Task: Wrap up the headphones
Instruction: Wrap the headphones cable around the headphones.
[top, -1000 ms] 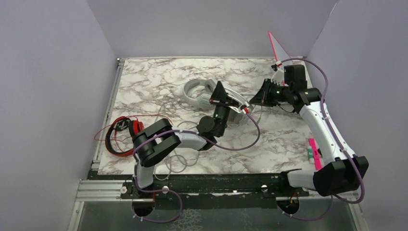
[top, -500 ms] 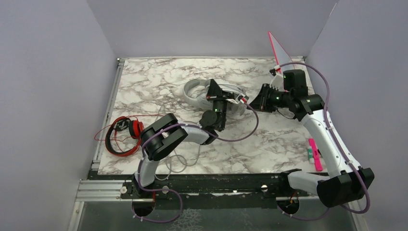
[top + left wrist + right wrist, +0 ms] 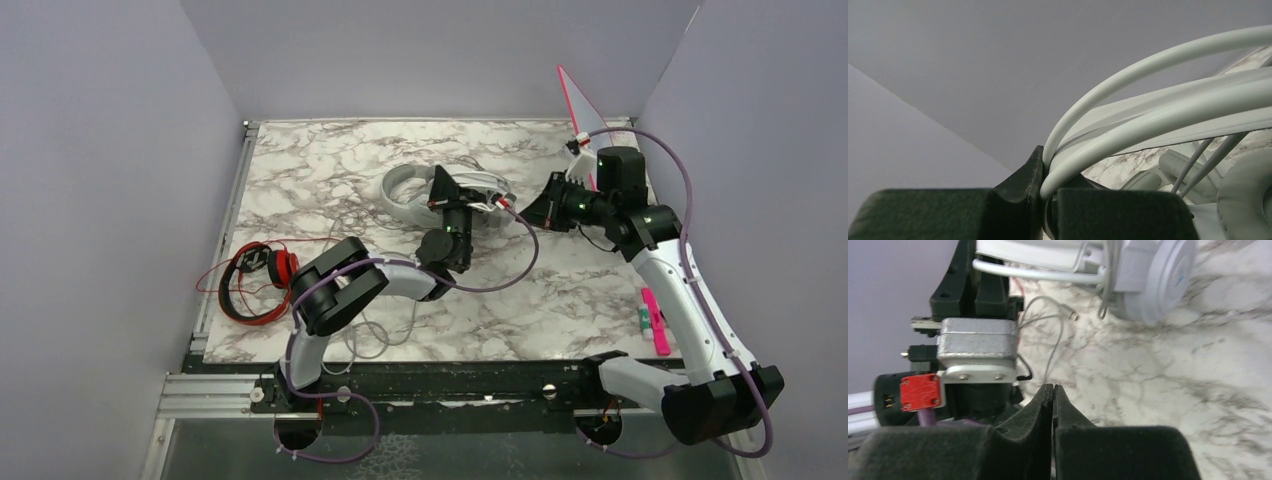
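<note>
My left gripper (image 3: 447, 192) is shut on the thin white headband wires (image 3: 1128, 117) of a white-silver pair of headphones (image 3: 487, 203), holding them well above the marble table (image 3: 330, 160). In the right wrist view its ear cup (image 3: 1160, 277) hangs at the top. Its thin grey cable (image 3: 1057, 347) shows beyond the tips of my right gripper (image 3: 1052, 388), which is nearly shut and empty close to the right of the headset (image 3: 533, 212). A light grey pair (image 3: 402, 195) lies just to the left. A red-and-black pair (image 3: 256, 282) with a red cord lies at the left edge.
A pink marker (image 3: 655, 320) lies near the right edge by my right arm. A pink triangular piece (image 3: 580, 100) leans in the back right corner. Loose grey cable loops (image 3: 372, 330) trail toward the front under my left arm. Walls close in three sides.
My left gripper has carried the headset slightly back and left. My right gripper shut slightly further and is now starting to open, while its wrist shifted a little to the right.
</note>
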Controlling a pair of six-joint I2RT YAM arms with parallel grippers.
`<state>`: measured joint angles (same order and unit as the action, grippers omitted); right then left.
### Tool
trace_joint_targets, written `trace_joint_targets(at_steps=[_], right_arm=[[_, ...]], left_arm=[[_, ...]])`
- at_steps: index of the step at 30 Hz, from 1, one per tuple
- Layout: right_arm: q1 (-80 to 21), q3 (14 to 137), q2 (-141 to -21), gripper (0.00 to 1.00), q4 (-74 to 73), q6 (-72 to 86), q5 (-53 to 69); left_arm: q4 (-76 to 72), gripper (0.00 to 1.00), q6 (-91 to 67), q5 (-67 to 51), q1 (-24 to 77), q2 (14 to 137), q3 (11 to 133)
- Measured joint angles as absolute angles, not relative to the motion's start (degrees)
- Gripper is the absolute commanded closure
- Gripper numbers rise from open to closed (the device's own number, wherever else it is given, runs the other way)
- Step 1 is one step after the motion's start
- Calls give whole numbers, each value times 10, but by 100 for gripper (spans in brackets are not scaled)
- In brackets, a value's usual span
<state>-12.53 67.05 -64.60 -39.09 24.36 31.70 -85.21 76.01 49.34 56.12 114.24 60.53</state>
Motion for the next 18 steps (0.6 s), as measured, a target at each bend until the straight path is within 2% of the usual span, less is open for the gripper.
trace_joint_targets(at_steps=[3, 7, 10, 14, 18], right_arm=[[-125, 694, -649, 70, -395, 221, 271], [-125, 733, -666, 56, -395, 198, 227], [-125, 750, -678, 42, -394, 185, 202], [-125, 754, -679, 34, -393, 163, 170], [-125, 778, -679, 25, -396, 141, 154]], left_arm=[[-830, 100, 741, 494, 562, 1127, 605], [-733, 100, 688, 499, 566, 1075, 605], [-580, 100, 593, 507, 571, 1017, 610], [-330, 100, 405, 502, 570, 948, 645], [-98, 100, 219, 449, 548, 912, 731]])
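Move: Just beyond the shut, empty right fingers, the white headphones' nearer ear cup is about 7 cm ahead, 4 cm to the left and roughly level. The wrapped cable coil lies about 4 cm farther left of that cup. The grey headphones rest on the table some 18 cm ahead of the right hand, 20 cm left and 20 cm below. From the left hand, which holds the headband, that cup is about 5 cm back, 12 cm right and 4 cm lower. Opening wide, the right fingers travel about 5 cm forward, 4 cm right and 4 cm up, the wrist turning some 20 degrees, until their gap faces the nearer ear cup. Meanwhile the left hand keeps its pinch on the headband, tips down nearly 30 degrees while its left side sinks, and rises 2 to 3 cm, drawing slightly back, to present the cups. ##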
